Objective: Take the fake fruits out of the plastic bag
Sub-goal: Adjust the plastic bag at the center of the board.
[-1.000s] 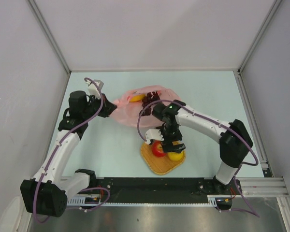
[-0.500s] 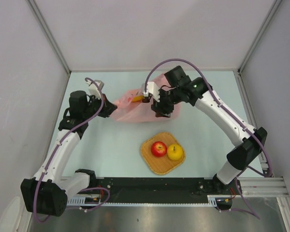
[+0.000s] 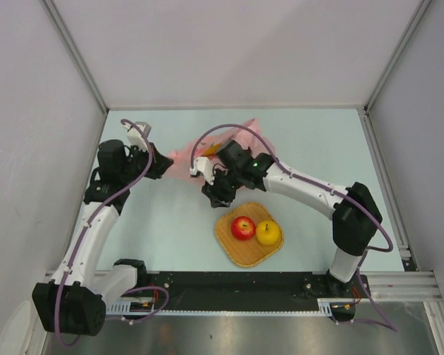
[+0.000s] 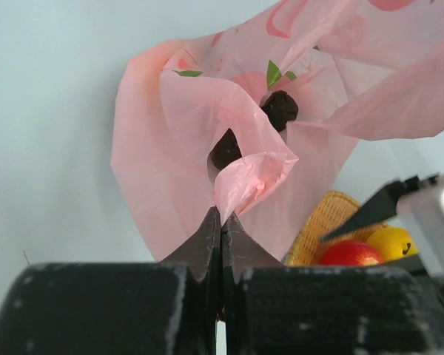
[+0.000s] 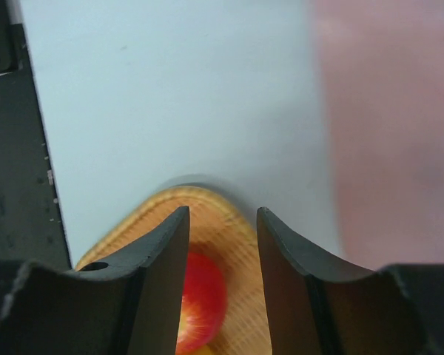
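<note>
The pink plastic bag [image 4: 170, 148] hangs crumpled from my left gripper [image 4: 222, 216], which is shut on a fold of it. In the bag's opening sit two dark plums [image 4: 281, 109] [image 4: 223, 150]. From above, the left gripper [image 3: 160, 164] holds the bag [image 3: 181, 157] at its left end. My right gripper [image 3: 213, 191] hovers between bag and tray, jaws apart with nothing between them [image 5: 222, 213]. A red apple [image 3: 243, 227] and a yellow round fruit [image 3: 268, 232] lie on the woven tray [image 3: 229, 248]. The apple [image 5: 203, 299] shows below the right fingers.
The woven tray [image 5: 207, 222] lies near the table's front edge, just right of centre. The right arm's upper links [image 3: 311, 188] stretch across the table behind the tray. White walls close in the table on three sides.
The right arm left the tray, swung over the back of the bag and came down to its front. Its jaws have narrowed. The left gripper drew the bag slightly left.
</note>
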{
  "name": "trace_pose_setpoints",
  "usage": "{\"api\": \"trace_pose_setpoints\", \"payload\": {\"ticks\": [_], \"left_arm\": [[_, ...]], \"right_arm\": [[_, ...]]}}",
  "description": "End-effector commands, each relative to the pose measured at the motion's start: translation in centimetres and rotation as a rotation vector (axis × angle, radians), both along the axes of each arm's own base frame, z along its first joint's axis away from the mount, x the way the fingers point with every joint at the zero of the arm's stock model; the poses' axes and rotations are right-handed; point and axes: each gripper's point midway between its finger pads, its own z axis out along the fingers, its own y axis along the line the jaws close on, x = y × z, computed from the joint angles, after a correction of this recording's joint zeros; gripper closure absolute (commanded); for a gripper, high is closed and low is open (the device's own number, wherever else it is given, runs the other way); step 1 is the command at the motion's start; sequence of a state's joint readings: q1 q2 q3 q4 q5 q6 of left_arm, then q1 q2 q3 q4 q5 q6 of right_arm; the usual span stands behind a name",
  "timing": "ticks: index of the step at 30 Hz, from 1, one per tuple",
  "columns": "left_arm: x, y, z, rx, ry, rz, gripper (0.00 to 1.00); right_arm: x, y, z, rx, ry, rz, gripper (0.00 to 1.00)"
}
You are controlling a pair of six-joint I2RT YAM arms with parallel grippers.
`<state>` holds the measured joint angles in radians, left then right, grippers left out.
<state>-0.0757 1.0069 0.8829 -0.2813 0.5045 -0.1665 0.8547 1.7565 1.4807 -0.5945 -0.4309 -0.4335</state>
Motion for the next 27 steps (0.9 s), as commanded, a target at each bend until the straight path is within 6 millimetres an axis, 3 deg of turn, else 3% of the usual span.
{"api": "trace_pose_setpoints", "payload": {"ticks": [1,3,4,5,6,8,9,11,12,14,15,17,19,20,25,26,27], "left_arm": [[-0.4,0.4,1.6,-0.018,-0.056,-0.001,1.0],[-0.5,0.5,1.6,-0.024,-0.052,0.001,1.0],[-0.5,0.5,1.6,-0.026,-0.051,0.002,1.0],[-0.5,0.5,1.6,-0.027,-0.05,0.001,1.0],[-0.6,0.4,1.5,-0.028,-0.044,-0.002,1.0],[-0.6,0.4,1.4,-0.032,-0.044,-0.002,1.0],[-0.5,0.4,1.3,-0.033,-0.042,0.0,1.0],[-0.5,0.3,1.2,-0.041,-0.038,-0.001,1.0],[-0.4,0.3,1.2,-0.044,-0.039,-0.002,1.0],[-0.3,0.3,1.5,-0.042,-0.041,-0.001,1.0],[-0.3,0.3,1.6,-0.043,-0.043,-0.003,1.0],[-0.2,0.3,2.1,-0.044,-0.051,-0.003,1.0],[-0.1,0.3,2.5,-0.043,-0.061,-0.002,0.99],[0.0,0.4,2.5,-0.042,-0.06,0.001,1.0],[0.2,0.3,2.5,-0.047,-0.063,0.003,1.0],[0.2,0.3,2.4,-0.049,-0.058,0.004,1.0],[0.1,0.2,2.4,-0.053,-0.057,0.0,1.0]], "right_arm": [[-0.7,0.7,2.8,0.078,-0.018,0.01,0.55],[0.4,1.0,6.1,0.167,-0.035,-0.001,0.56],[0.0,1.3,8.2,0.233,0.002,0.023,0.57],[0.8,1.0,9.7,0.286,0.075,-0.024,0.57],[1.3,1.5,12.9,0.368,0.107,-0.028,0.56],[2.3,2.2,14.7,0.438,0.196,-0.053,0.56],[4.0,2.4,16.1,0.47,0.191,-0.118,0.6],[6.3,3.1,15.1,0.457,0.149,-0.175,0.67],[7.7,3.2,14.8,0.447,0.097,-0.21,0.79],[9.9,3.7,12.1,0.395,0.057,-0.274,0.97],[11.4,3.4,10.6,0.344,0.0,-0.337,1.0],[12.2,3.0,7.7,0.267,-0.007,-0.396,1.0],[11.5,2.5,5.1,0.219,0.005,-0.434,1.0],[10.7,2.4,5.9,0.23,-0.015,-0.429,1.0],[6.7,2.2,4.2,0.156,-0.111,-0.421,1.0],[5.5,1.6,1.9,0.105,-0.091,-0.395,1.0],[4.3,1.7,1.1,0.087,-0.076,-0.356,1.0]]}}
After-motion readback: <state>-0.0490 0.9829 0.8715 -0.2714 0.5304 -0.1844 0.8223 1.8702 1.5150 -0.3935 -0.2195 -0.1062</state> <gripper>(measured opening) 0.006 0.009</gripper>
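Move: The plastic bag's middle lies about 14 cm ahead of the right hand, 2 cm to its right and some 8 cm below. Behind that hand sit the board, 10 cm back and 9 cm right, with the red apple 8 cm back and 8 cm right, and the yellow apple 9 cm back and 16 cm right, all about 10 cm below. From the left hand, the bag's middle is roughly 7 cm ahead, 15 cm right and 16 cm below. The plastic bag, its corner still pinched by the nearly still left hand, is approached by the right: after a small dip back, the right hand swings up about 15 cm and forward, its half-open fingers shutting empty on the way. It then plunges down over the bag's near part, drawing back a little, wrist turned some 25 degrees clockwise; contact there can't be made out. ##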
